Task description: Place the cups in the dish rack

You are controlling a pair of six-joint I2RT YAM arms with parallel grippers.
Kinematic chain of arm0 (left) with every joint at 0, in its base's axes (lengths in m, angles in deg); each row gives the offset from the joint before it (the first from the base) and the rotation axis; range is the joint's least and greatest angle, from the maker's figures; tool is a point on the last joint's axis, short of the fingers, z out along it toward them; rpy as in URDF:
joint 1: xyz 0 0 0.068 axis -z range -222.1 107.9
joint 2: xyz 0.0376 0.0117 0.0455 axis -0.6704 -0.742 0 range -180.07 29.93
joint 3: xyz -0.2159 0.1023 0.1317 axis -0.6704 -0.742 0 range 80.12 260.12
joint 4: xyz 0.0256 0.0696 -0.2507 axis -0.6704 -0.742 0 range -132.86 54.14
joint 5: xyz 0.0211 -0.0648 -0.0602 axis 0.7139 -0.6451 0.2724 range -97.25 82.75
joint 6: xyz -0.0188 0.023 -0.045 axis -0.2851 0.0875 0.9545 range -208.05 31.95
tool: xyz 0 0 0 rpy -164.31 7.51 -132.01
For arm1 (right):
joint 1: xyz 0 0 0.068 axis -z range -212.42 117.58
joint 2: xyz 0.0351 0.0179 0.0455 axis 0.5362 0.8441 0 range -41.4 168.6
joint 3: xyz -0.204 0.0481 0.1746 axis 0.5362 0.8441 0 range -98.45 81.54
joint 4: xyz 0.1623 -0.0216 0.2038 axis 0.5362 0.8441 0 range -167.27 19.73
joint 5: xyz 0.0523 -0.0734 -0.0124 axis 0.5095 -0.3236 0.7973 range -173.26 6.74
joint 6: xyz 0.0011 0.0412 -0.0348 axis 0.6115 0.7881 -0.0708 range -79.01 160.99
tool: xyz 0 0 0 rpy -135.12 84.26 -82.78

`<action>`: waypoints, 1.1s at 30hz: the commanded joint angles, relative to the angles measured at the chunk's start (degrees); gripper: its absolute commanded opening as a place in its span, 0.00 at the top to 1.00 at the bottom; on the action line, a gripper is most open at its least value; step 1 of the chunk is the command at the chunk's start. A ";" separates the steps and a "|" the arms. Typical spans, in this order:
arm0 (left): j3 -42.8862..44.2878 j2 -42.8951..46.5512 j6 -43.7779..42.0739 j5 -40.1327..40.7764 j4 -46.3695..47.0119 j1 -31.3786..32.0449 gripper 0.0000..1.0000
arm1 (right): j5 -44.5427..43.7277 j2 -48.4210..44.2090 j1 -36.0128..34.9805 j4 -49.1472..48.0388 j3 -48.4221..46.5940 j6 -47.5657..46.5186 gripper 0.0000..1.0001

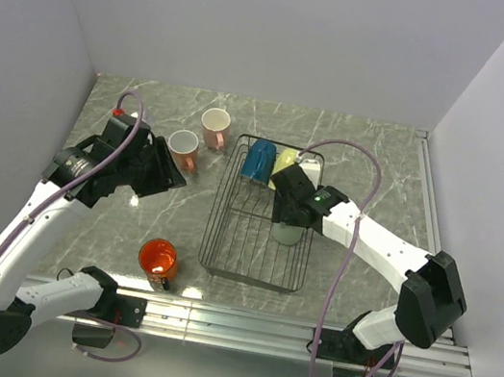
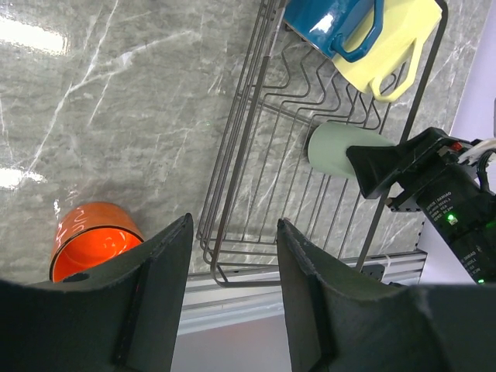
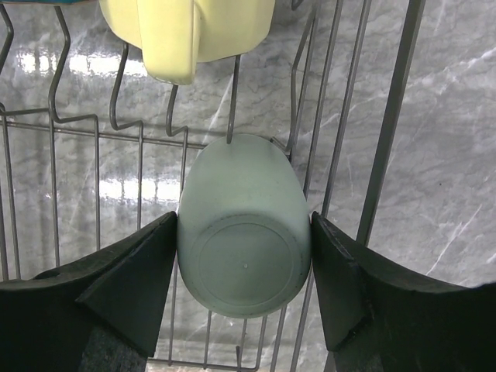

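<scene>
The black wire dish rack (image 1: 218, 212) lies mid-table. A blue cup (image 1: 259, 160) and a pale yellow cup (image 1: 285, 162) rest at its far end. My right gripper (image 1: 288, 216) is shut on the mint green cup (image 3: 244, 232), bottom towards the camera, held over the rack's wires (image 3: 391, 116) below the yellow cup (image 3: 194, 31). My left gripper (image 1: 169, 174) is open and empty, beside two pink cups (image 1: 215, 127) (image 1: 182, 148) left of the rack. The orange cup (image 1: 159, 258) stands near the front; it also shows in the left wrist view (image 2: 89, 240).
An aluminium rail (image 1: 238, 321) runs along the near table edge. Grey walls close in the left, back and right. The right arm (image 2: 442, 194) reaches over the rack's right side.
</scene>
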 commanded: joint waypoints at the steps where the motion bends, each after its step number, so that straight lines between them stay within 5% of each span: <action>1: 0.46 0.61 0.03 0.84 0.08 -0.17 0.48 | -2.51 -1.01 0.11 -1.18 2.02 1.15 0.84; 3: 0.46 0.43 0.03 0.75 0.34 -0.26 0.48 | -3.03 -1.36 0.11 -0.92 2.03 1.68 0.57; 6: 0.63 0.17 -0.23 0.84 0.69 -0.17 0.48 | -4.26 -1.89 0.11 -0.40 1.77 2.03 0.34; 12: 1.42 -1.06 -1.11 0.84 1.31 -0.17 0.48 | -5.67 -3.03 0.20 1.98 -0.17 2.38 0.05; 24: 4.76 -6.51 -6.99 6.38 -0.98 -2.54 0.47 | -6.28 -9.35 0.11 11.55 -11.49 2.47 0.01; 33: 5.90 -16.96 -14.64 3.75 2.45 -13.70 0.49 | -3.56 -22.35 0.11 17.62 -14.60 2.73 0.00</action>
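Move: The right hand has the upturned green cup between its fingers, the cup's middle about 3 cm below the hand and 1 cm ahead, over the right part of the rack. From that hand the yellow cup lies some 11 cm ahead and 3 left, the blue cup 12 ahead and 10 left. For the empty left hand, the salmon cup stands about 17 cm ahead, 2 left and 21 below; the pink cup is 7 cm beyond it and 7 to its right. The right hand holds almost still in the rack while its fingers spread from the green cup's sides to fully open and let it go, then lifts clear about 15 cm, fast, easing some 3 cm to the right as the fingertips tip up and forward by roughly 15 degrees. The left hand, empty and half open throughout, waits and then swings forward and left away from the rack, sinking about 5 cm, towards the salmon cup, its left side rolling up a little. ##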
